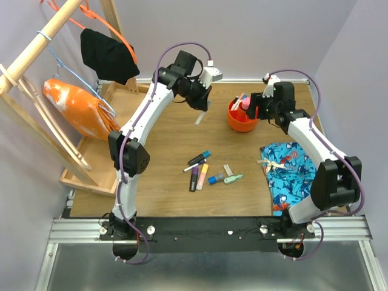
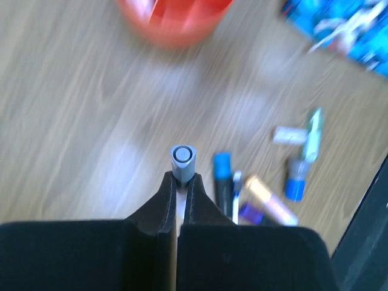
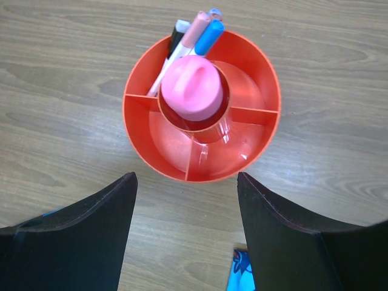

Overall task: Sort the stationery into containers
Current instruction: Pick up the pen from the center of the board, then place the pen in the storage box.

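Note:
My left gripper [image 1: 202, 106] hangs above the table left of the orange-red pot [image 1: 242, 116], shut on a thin whitish-grey pen [image 1: 199, 118]. In the left wrist view the pen's end [image 2: 182, 160] sticks out past the closed fingertips of the left gripper [image 2: 180, 179]. Several markers and pens lie loose mid-table: a blue-capped marker [image 1: 199, 158], a purple marker [image 1: 194, 179], a small eraser [image 1: 228, 170] and a green pen [image 1: 233, 178]. My right gripper [image 1: 255, 108] stands open just beside the pot [image 3: 200, 145], which holds a pink item [image 3: 193, 88] in its centre and pens [image 3: 197, 30] in the far compartment.
A blue patterned cloth [image 1: 288, 173] lies at the right, under the right arm. A light-wood tray [image 1: 91, 159] and a wooden rack with hangers, an orange cloth [image 1: 76, 106] and a black cloth [image 1: 109, 54] stand at the left.

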Motion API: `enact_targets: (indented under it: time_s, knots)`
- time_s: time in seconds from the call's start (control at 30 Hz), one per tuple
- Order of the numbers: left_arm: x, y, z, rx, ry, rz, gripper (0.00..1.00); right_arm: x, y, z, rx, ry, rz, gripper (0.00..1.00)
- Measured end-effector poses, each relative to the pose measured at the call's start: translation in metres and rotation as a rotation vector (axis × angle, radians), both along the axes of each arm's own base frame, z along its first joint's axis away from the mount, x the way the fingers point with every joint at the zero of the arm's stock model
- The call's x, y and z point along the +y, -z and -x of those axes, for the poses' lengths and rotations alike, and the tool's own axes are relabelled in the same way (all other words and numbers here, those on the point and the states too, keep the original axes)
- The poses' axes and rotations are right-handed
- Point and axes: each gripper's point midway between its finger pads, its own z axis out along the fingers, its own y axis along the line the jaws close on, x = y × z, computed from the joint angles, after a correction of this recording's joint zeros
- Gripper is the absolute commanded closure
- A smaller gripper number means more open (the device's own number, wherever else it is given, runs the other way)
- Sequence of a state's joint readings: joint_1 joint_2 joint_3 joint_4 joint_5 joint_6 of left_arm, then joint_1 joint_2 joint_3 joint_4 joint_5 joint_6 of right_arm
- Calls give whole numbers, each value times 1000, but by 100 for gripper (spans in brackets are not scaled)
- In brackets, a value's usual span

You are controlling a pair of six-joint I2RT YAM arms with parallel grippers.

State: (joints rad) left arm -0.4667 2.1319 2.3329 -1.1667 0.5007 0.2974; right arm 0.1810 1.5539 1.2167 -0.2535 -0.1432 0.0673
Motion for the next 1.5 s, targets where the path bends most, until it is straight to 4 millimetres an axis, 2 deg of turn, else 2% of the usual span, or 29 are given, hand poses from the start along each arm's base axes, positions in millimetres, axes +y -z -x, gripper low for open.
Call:
enact_targets:
  time_s: [0.03, 0.1, 0.13, 0.27, 0.33, 0.47, 0.57, 0.67, 0.93, 1.1, 1.33, 1.5]
  knots:
    - [-13, -10, -1, -28, 26, 59, 100, -2, -2, 1, 0, 10, -1, 25]
    - [-36, -16, -4, -67, 72, 157, 100, -5, -5, 1, 1, 23, -1, 25]
    - [-50, -14, -9, -87, 94, 219, 100, -6, -6, 1, 1, 29, 1, 25]
    - [-81, -1, -34, -153, 111, 362, 100, -8, -14, 0, -2, 39, 7, 25]
    - [-95, -3, -53, -206, 108, 424, 100, -9, -18, -1, -6, 43, 9, 25]
    - [-119, -22, -90, -337, 98, 542, 100, -11, -25, -4, -19, 54, 14, 25]
    - [-128, -30, -100, -386, 99, 585, 100, -12, -25, -4, -17, 59, 18, 25]
    - [-141, -33, -101, -414, 104, 618, 100, -13, -24, -3, -13, 64, 22, 25]
    - [-158, -6, -104, -405, 95, 606, 100, -17, -22, -3, -8, 80, 34, 25]
    - [-157, -4, -109, -426, 84, 593, 100, -17, -23, -2, -9, 82, 35, 25]
    - [-154, 31, -112, -376, 62, 543, 100, -17, -22, -2, -9, 82, 35, 25]
    - [-153, 33, -114, -367, 46, 541, 100, -17, -22, -2, -8, 83, 33, 25]
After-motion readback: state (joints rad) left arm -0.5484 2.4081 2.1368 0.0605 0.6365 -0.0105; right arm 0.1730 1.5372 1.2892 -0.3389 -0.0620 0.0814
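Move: The dividers of the red organizer centre about 19 cm to the right of the left hand, some 8 cm farther out and 16 cm lower. The pens standing in its far-left section are roughly 12 cm ahead of that hand, 16 cm to its right and 12 cm down. Back on the board, a blue-capped marker lies about 10 cm behind it, straight back. For the right hand, the organizer is about 5 cm ahead, 6 cm to its left. Sweeping right about 15 cm and forward about 11 cm, the left hand carries the pen it still pinches to the pens in the organizer's far-left section, its fingers swinging up from steeply down to nearly level, pointing right, so that the pen stands up. It rises a little, then lowers some 6 cm there, keeping its grip. The open, empty right hand backs off upward and right by 2 cm. ##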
